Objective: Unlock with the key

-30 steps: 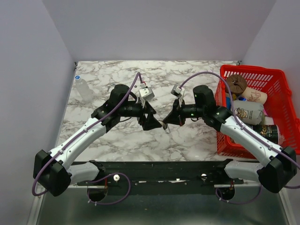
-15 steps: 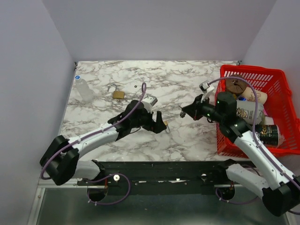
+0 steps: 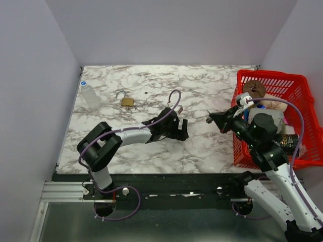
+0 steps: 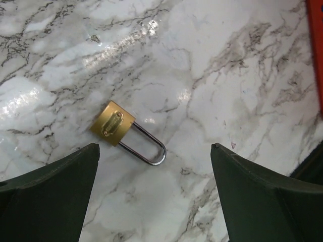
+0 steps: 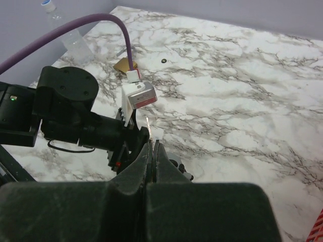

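Note:
In the left wrist view a brass padlock [image 4: 113, 123] with a steel shackle lies flat on the marble. It is just ahead of my left gripper [image 4: 155, 146], whose fingers stand wide open around nothing. From above, that gripper [image 3: 180, 132] hangs low over the middle of the table and hides this padlock. My right gripper [image 3: 214, 119] is raised near the basket, shut on the key [image 3: 208, 119]. The key's thin silver blade [image 5: 148, 123] pokes out past the shut gripper [image 5: 152, 143].
Another brass padlock [image 3: 127, 101] lies at the back left beside a small black ring [image 3: 145, 93]. A clear bottle [image 3: 91, 96] rests along the left edge. A red basket [image 3: 241, 154] holding cups and cans fills the right side.
The two grippers, together at the table's middle a second ago, have parted. The right one drew back to the right with the key; the left arm folded in and uncovered the back padlock.

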`<state>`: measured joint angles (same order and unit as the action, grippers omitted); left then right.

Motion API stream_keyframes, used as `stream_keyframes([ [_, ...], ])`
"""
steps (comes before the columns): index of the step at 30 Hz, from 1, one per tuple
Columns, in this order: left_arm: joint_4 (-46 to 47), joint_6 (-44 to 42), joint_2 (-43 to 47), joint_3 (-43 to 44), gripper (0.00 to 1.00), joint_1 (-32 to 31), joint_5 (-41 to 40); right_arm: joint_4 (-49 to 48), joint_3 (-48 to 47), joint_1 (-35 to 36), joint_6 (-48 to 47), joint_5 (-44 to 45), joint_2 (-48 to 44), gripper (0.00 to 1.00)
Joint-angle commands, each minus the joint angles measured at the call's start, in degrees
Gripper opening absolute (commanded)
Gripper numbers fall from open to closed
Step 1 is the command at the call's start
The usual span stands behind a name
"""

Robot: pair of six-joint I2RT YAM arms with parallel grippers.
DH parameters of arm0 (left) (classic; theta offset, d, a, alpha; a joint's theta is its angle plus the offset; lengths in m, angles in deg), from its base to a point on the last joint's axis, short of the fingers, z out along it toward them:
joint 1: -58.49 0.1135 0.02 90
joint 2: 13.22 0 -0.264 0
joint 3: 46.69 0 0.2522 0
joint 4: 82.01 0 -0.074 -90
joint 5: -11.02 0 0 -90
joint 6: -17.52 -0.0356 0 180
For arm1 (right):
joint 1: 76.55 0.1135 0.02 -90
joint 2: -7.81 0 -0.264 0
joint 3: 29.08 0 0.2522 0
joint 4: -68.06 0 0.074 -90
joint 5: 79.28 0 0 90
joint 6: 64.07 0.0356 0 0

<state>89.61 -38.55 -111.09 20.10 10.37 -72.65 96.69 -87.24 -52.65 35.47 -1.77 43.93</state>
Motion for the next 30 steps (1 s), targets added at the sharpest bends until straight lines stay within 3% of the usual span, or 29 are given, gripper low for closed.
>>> stream_keyframes([
  [1,-3.80,-1.32,-4.87,5.92,0.98,-1.10,-5.71,1.83,0.37,-0.17,-1.02,1.50,0.27,0.01],
  [10,-3.99,-2.99,-11.56,11.47,0.98,-2.33,-3.61,1.56,0.63,-0.17,-1.19,1.24,1.41,0.01],
  [21,12.28,-8.00,-10.16,6.64,0.98,-3.38,12.83,1.47,0.63,-0.17,-1.28,0.89,3.17,0.01],
  [30,12.81,-6.86,-2.78,3.13,0.98,-3.56,5.48,1.39,0.89,-0.17,-0.49,0.54,3.35,0.01],
])
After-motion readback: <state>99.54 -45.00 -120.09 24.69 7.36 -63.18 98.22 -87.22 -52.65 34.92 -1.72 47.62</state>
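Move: The small padlock lies flat under the open left hand, about 3 cm ahead of it, 1 cm to its right and some 5 cm below, its shackle pointing back. On the same table, from the left hand, the large padlock is about 12 cm ahead and 25 cm to the left, and a small dark disc some 17 cm ahead and 17 cm left. From the right hand, the small padlock is about 4 cm ahead, 10 cm to the left and 28 cm below. Sweeping low to the right, about 6 cm in all, the left hand first also sinks 2 cm and reaches 2 to 3 cm forward towards the small padlock, then draws back some 4 cm, passing to the padlock's right. Its fingers stay wide open while the wrist turns about 15 degrees clockwise. The right hand, still shut on the key, sinks about 2 cm. ##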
